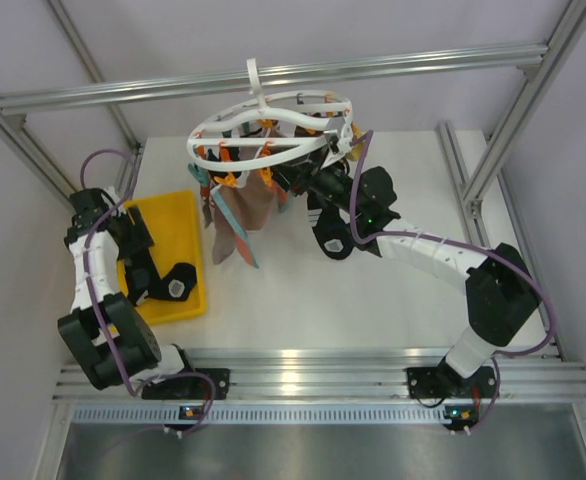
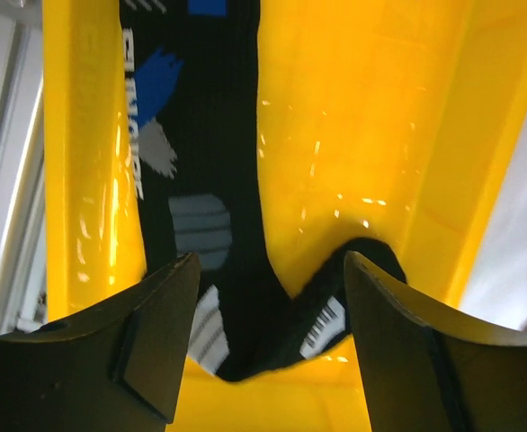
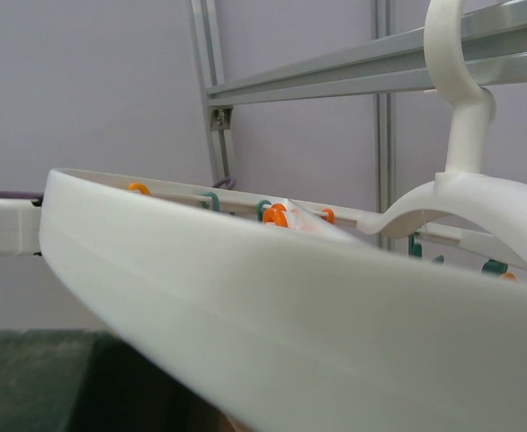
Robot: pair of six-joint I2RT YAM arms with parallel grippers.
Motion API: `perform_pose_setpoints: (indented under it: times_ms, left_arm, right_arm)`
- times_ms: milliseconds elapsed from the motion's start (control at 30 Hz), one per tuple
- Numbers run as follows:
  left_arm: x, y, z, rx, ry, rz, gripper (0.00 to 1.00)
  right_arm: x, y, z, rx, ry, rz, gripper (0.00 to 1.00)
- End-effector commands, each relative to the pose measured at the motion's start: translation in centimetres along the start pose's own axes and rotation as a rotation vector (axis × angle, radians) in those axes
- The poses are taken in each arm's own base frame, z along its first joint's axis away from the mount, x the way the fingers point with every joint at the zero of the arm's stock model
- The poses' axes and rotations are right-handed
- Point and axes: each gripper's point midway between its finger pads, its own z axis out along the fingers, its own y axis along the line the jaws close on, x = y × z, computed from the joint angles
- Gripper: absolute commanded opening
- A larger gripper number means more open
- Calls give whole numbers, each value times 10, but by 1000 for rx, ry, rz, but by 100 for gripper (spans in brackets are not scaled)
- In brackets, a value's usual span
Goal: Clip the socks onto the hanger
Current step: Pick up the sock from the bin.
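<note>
The white round hanger (image 1: 273,125) hangs from the top rail, with orange and teal clips along its rings. Brown socks (image 1: 241,215) dangle from its left side, and a dark sock with white patches (image 1: 329,235) hangs under its right side. My right gripper (image 1: 313,180) is up against the hanger's near rim (image 3: 272,315), which fills the right wrist view and hides the fingers. My left gripper (image 2: 271,297) is open just above a black sock with blue, grey and white patches (image 2: 232,180), which lies in the yellow tray (image 2: 362,117). The sock's folded end lies between the fingertips (image 2: 169,288).
The yellow tray (image 1: 178,235) sits at the table's left, under the left arm (image 1: 98,260). Aluminium frame posts and a cross rail (image 1: 393,65) stand around the table. The right arm's purple cable (image 1: 358,190) loops up near the hanger.
</note>
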Motion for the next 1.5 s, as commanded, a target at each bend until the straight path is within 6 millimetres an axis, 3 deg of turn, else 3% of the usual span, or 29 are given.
perform_pose_setpoints:
  times_ms: [0, 133, 567, 667, 867, 967, 1000, 1033, 1067, 1133, 1167, 1200, 1267, 1300, 1367, 1467]
  left_arm:
    - [-16, 12, 24, -18, -58, 125, 71]
    - [-22, 27, 45, -78, -58, 158, 71]
    - [-64, 40, 113, -76, -136, 191, 72]
    - [-63, 44, 127, -87, -132, 192, 71]
    - [-47, 50, 150, -92, -79, 208, 59]
    - [-37, 34, 149, -25, -57, 232, 42]
    - [-34, 24, 145, 6, -58, 248, 37]
    - [-33, 18, 142, 32, -63, 264, 21]
    - [-34, 13, 137, 57, -76, 268, 14]
    - [-43, -5, 114, 133, -161, 293, 0]
    - [-48, -11, 103, 161, -202, 301, 0]
    - [-52, -30, 77, 241, -270, 320, 0]
    - [-66, -48, 43, 317, -398, 361, 0]
    - [-69, -59, 11, 346, -485, 383, 0]
    - [-79, -81, -29, 444, -621, 434, 0]
    - [-79, -111, -109, 553, -802, 498, 0]
  right_arm:
    - [-61, -14, 0, 79, -150, -83, 0]
    - [-60, -14, 0, 77, -147, -85, 0]
    - [-59, -15, -3, 70, -145, -101, 0]
    - [-59, -15, -4, 70, -145, -100, 0]
    - [-60, -17, -6, 73, -140, -99, 0]
    - [-59, -17, -6, 72, -137, -96, 0]
    - [-59, -16, -6, 70, -134, -94, 0]
    - [-58, -16, -5, 68, -131, -95, 0]
    - [-58, -16, -5, 65, -130, -97, 0]
    - [-57, -17, -4, 69, -123, -95, 0]
    - [-58, -17, -4, 71, -124, -98, 0]
    - [-57, -18, -4, 74, -117, -96, 0]
    - [-58, -19, -5, 83, -116, -92, 0]
    - [-56, -19, -5, 86, -111, -89, 0]
    - [-57, -20, -4, 92, -112, -80, 0]
    - [-55, -23, -4, 103, -107, -69, 0]
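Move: The black sock's cuff end, where the left fingers will close, lies some 9 cm ahead of the left hand, 7 cm to its left and 11 cm below. The sock's foot is folded out to the right, about 4 cm back and 5 cm right of the hand; the yellow bin's middle is roughly 3 cm ahead and 1 cm right. For the right hand, up at the hanger, the cuff is about 8 cm farther out, 46 cm left and 40 cm lower. The left fingers pinch the sock just below its cuff: the open hand sinks about 10 cm into the bin while reaching forward and left, then shuts. It then speeds upward some 17 cm, swinging right and slightly back towards the hanger's side, the fingertips tipping up about 35 degrees and the hand turning clockwise. ##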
